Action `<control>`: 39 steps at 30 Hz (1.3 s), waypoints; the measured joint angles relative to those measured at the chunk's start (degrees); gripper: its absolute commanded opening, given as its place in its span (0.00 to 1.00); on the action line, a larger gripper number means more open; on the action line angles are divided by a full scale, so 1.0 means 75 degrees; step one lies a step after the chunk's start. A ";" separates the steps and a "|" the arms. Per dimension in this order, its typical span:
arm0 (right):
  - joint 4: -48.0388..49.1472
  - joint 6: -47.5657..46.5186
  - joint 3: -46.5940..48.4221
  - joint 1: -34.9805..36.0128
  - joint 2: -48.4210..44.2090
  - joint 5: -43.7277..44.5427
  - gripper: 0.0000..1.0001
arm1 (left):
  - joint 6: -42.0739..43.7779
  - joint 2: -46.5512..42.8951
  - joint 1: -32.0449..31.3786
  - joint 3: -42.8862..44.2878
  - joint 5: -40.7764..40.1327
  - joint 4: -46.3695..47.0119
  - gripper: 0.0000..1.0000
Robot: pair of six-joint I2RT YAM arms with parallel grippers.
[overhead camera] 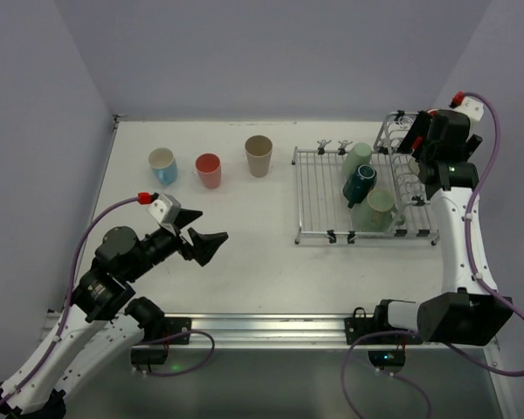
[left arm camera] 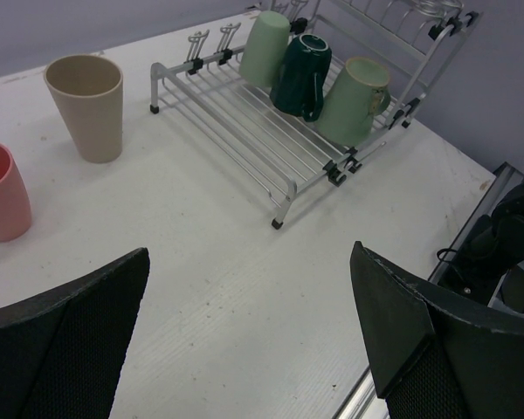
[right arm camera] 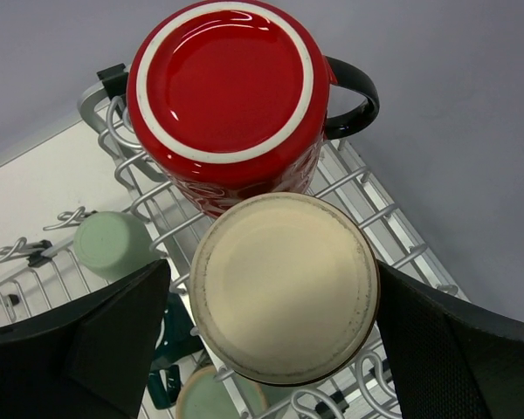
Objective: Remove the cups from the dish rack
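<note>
The dish rack (overhead camera: 319, 201) stands at the right of the table. On its flat grid a sage green tumbler (overhead camera: 359, 157), a dark teal mug (overhead camera: 361, 183) and a sage green mug (overhead camera: 378, 209) stand upside down. On the raised loops a red mug (right arm camera: 227, 96) and a cream cup (right arm camera: 284, 288) stand upside down. My right gripper (right arm camera: 271, 288) is open, with one finger on either side of the cream cup's base. My left gripper (overhead camera: 201, 240) hangs open over bare table to the left of the rack and holds nothing.
Three cups stand upright on the table at the back left: a light blue one (overhead camera: 163, 165), a pink-red one (overhead camera: 209, 170) and a beige one (overhead camera: 258, 155). Walls close in the table on the left, back and right.
</note>
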 measured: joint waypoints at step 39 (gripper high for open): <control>0.1058 0.2168 -0.2133 0.0991 -0.3279 -0.2288 0.42 | -0.0460 0.0781 0.0154 0.0003 0.0501 0.0527 0.99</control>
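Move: The cream cup on the rack's upper tier already sits between the right gripper's open fingers, about 1 cm ahead and 1 cm below the hand point, not off to either side. From this hand, the red mug stands about 9 cm ahead, straight in line and at nearly the same height. The dark green cup is about 14 cm left, 1 cm ahead and 15 cm lower. From the left gripper, the cream cup lies roughly 20 cm ahead, 52 cm right and 1 cm up. Close the right gripper on the sides of the cream cup, keeping it almost still until it grips. Then draw it left about 11 cm, back some 6 cm and up 4 or 5 cm, away from the red mug and out over the lower tier, slowly at first, then faster. On the way, tip the fingers up and roll and turn the wrist counter-clockwise, each some 20 degrees. ##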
